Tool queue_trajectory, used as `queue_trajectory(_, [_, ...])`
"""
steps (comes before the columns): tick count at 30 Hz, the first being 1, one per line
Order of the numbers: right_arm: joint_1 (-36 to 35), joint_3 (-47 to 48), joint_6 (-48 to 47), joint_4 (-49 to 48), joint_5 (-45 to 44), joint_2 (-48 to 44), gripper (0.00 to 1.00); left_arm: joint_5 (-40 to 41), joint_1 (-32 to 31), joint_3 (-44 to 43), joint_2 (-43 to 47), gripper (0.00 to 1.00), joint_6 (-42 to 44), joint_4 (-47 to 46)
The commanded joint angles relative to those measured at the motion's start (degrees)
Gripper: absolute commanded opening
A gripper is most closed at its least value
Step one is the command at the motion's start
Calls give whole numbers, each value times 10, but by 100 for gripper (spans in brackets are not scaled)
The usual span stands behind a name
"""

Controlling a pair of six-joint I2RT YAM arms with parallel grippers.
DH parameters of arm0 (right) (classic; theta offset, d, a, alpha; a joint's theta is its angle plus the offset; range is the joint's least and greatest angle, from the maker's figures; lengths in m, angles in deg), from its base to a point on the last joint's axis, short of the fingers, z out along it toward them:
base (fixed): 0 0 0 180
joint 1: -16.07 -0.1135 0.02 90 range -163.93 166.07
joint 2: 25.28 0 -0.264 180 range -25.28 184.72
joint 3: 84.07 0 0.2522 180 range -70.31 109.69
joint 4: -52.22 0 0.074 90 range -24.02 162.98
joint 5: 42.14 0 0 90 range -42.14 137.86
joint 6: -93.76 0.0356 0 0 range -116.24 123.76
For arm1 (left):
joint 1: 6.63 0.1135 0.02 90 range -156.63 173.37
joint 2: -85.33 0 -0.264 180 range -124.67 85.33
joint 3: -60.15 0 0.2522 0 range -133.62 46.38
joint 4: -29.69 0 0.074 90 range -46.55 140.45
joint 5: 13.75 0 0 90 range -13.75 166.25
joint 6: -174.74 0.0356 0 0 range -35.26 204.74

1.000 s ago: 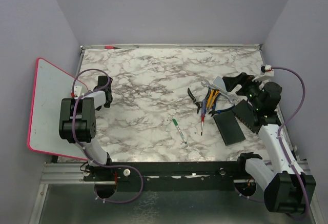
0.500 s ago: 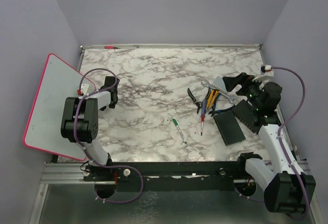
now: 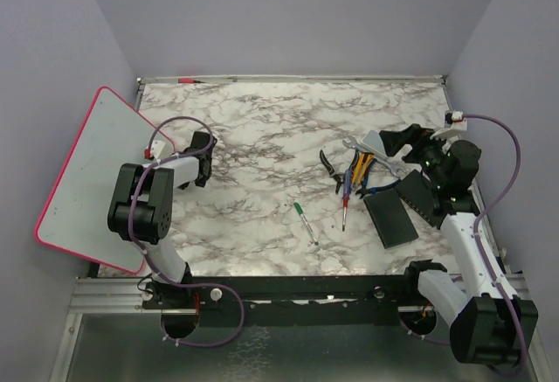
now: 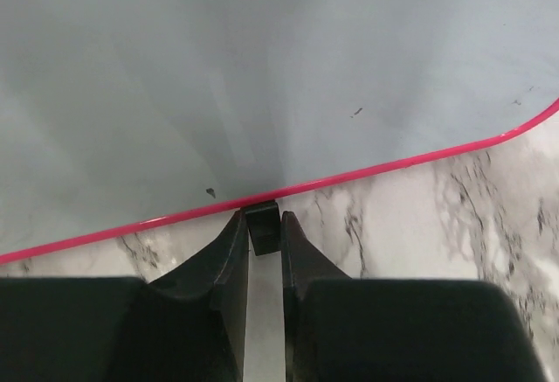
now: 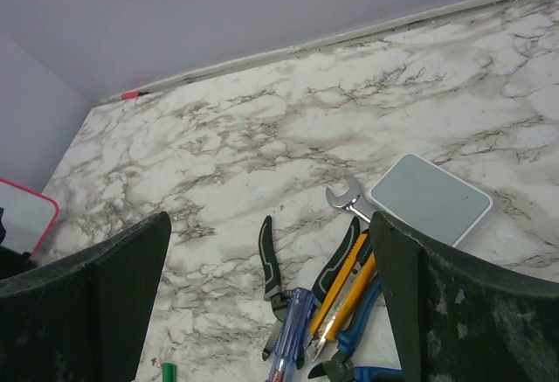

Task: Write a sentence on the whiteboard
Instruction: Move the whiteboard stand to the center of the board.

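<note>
The whiteboard [image 3: 87, 172], white with a pink rim, lies at the table's left side and overhangs the left edge. In the left wrist view its surface [image 4: 262, 76] fills the upper half. My left gripper [image 4: 262, 225] is shut on a small black foot at the board's rim. From above that gripper [image 3: 147, 156] is mostly hidden under its own arm. My right gripper [image 3: 397, 142] hovers open over the tools at the right, nothing between its fingers [image 5: 131, 268]. A corner of the whiteboard [image 5: 22, 211] shows at the left of the right wrist view.
A green marker [image 3: 305, 222] lies mid-table. A screwdriver [image 3: 345, 211], pliers [image 5: 272, 260], yellow knife [image 5: 345, 290] and wrench [image 5: 345, 197] are heaped at the right beside a grey pad [image 5: 430, 198] and black pads [image 3: 391, 218]. A red marker [image 3: 185, 79] lies at the back edge.
The whiteboard has swung and slid to the right, its far corner coming in over the table, carried by the left gripper moving right. The right arm has not moved.
</note>
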Motion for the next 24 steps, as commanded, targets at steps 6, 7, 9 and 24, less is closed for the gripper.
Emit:
queue_trajectory(6, [2, -3, -5, 10, -14, -12, 100, 6, -70, -40, -15, 0, -4, -27])
queue_trajectory(7, [2, -2, -5, 10, -14, -12, 100, 7, -73, -40, -16, 0, -3, -27])
queue_trajectory(9, [2, -2, -6, 11, -15, -14, 100, 9, -79, -41, -17, 0, -3, -26])
queue_trajectory(24, [2, -1, -6, 14, -16, -13, 100, 19, -148, -85, -48, 0, -12, -17])
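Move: The left hand already holds the whiteboard by the black piece at its right-hand edge; the board's middle lies about 12 cm to that hand's left and 1 cm back, somewhat higher. The middle of the table, where the board goes, is some 32 cm to this hand's right, level in reach and about 3 cm below. The green marker lies roughly 37 cm right and 11 cm back, the pruning shears some 43 cm right and 1 cm ahead. From the right hand the table's middle is about 28 cm left, level in reach, 25 cm down. Keep the left gripper pinched on the black piece at the whiteboard's edge and draw the board to the right towards the middle of the table, about 8 cm in two pulls with a near-stop between them, edging some 3 cm forward as well. Stay at the same low height and let the hand swing clockwise about 15 degrees, turning the board with it. ##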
